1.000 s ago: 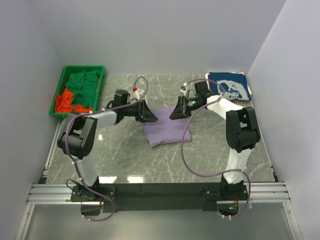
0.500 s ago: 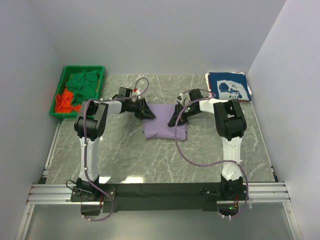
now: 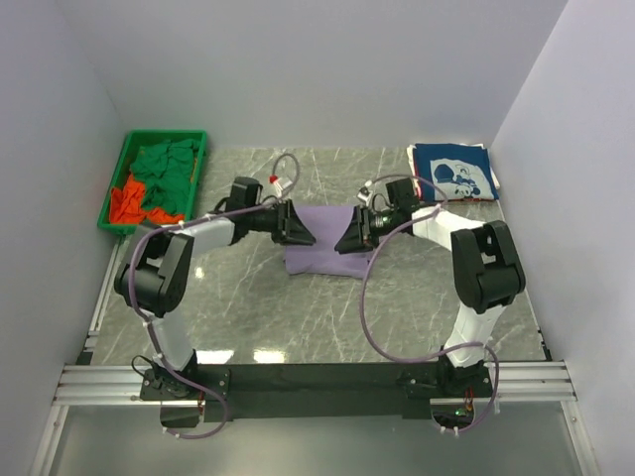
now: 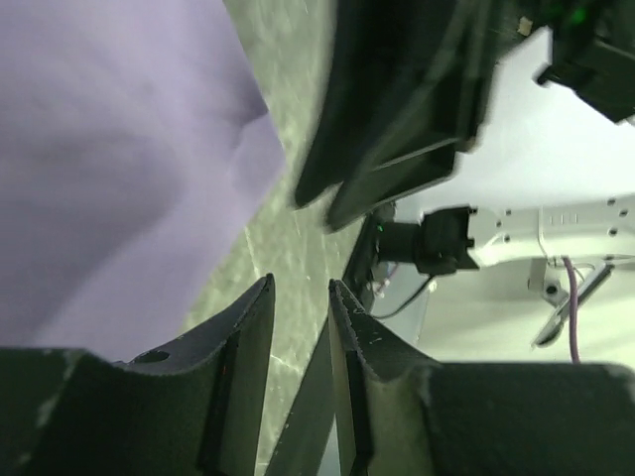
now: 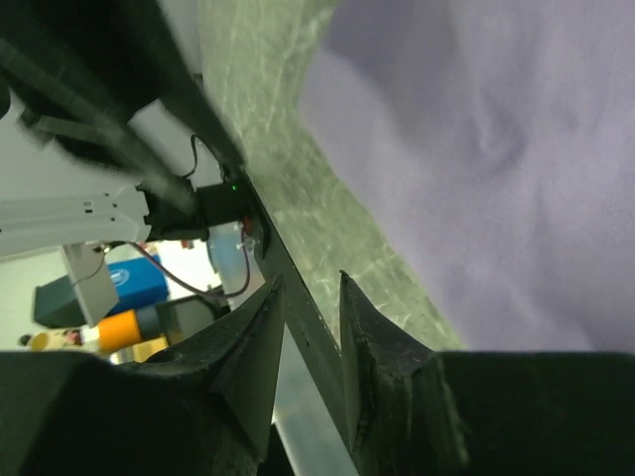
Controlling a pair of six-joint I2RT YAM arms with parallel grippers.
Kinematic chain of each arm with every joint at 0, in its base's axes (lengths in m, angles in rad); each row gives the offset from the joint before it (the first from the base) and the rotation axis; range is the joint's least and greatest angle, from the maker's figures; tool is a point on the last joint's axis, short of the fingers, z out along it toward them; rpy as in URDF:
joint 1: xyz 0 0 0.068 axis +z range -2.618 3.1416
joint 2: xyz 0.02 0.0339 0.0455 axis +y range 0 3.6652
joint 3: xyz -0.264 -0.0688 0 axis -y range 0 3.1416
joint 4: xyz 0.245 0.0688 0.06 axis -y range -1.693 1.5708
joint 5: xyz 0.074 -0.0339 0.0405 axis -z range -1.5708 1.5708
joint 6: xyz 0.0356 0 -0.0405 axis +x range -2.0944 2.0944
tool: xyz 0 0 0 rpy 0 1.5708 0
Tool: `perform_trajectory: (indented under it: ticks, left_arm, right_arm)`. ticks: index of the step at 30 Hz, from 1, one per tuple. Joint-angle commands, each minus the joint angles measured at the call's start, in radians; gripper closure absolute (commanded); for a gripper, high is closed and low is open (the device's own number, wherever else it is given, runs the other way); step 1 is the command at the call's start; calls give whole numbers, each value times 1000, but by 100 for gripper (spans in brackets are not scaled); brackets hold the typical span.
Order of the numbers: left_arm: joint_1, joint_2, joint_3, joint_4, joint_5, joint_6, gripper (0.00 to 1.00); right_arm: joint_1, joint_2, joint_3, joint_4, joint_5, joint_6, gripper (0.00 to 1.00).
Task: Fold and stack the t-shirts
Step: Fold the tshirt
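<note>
A lavender-purple t-shirt (image 3: pixel 328 248) lies folded into a rough square in the middle of the table. My left gripper (image 3: pixel 306 236) hovers over its left edge and my right gripper (image 3: pixel 342 244) over its right part, tips facing each other. In the left wrist view the left gripper (image 4: pixel 301 283) is slightly open with nothing between its fingers, the lavender cloth (image 4: pixel 119 149) beside it. The right gripper (image 5: pixel 311 279) is likewise open and empty next to the cloth (image 5: pixel 496 149). A folded navy t-shirt (image 3: pixel 453 171) with a white print lies at the far right.
A green plastic bin (image 3: pixel 117 188) at the far left holds crumpled green tees (image 3: pixel 164 164) and orange-red ones (image 3: pixel 126 203). White walls close in the table on the left, back and right. Bare marble (image 3: pixel 327 317) lies between the lavender tee and the arm bases.
The lavender tee went from a skewed, longer shape to a squarer, more compact fold. Both arms pushed toward the far side and drew back; the right jaws have parted a little.
</note>
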State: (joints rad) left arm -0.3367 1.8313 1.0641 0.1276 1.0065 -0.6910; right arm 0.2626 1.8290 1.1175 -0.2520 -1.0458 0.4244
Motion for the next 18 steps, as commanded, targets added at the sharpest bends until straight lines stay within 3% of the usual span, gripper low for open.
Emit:
perform_trajectory:
  ticks: [1, 5, 7, 10, 14, 18]
  left_arm:
    - [-38, 41, -70, 112, -3, -96, 66]
    - [-41, 135, -89, 54, -42, -49, 65]
    - [-15, 199, -67, -81, -83, 51, 66]
    - [63, 243, -47, -150, -158, 122, 66]
    - [110, 244, -3, -256, -181, 205, 65]
    - [107, 154, -18, -256, -87, 275, 62]
  right_arm:
    - [17, 76, -65, 85, -14, 48, 64]
    - [17, 214, -12, 13, 32, -18, 65]
    - [3, 277, 1, -27, 72, -42, 65]
    - [-37, 314, 28, -84, 148, -76, 65]
    - [-69, 311, 57, -162, 190, -133, 66]
    - [-65, 225, 67, -219, 123, -196, 67]
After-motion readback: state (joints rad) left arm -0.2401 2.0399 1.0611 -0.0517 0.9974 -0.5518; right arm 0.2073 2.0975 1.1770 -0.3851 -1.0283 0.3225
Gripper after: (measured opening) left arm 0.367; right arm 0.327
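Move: Left gripper: the purple t-shirt's middle lies about 4 cm ahead, 5 cm to the right and 10 cm below; its near edge is some 4 cm back and 5 cm right. The green basket stands about 19 cm ahead and 37 cm left. Right gripper: that middle is roughly 6 cm ahead, 3 cm left and 9 cm below, the near edge 3 cm back and 3 cm left, the folded stack 22 cm ahead and 28 cm to its right. Lower both partly open grippers onto the near part of the folded purple t-shirt, about 10 cm down, easing back 2 cm as they sink and rolling some 15 degrees so their front sides dip. Once low, bring them forward again by 2 cm while drawing them apart along the cloth, left gripper about 5 cm left, right gripper a little to the right; leave the fingers as they are. ##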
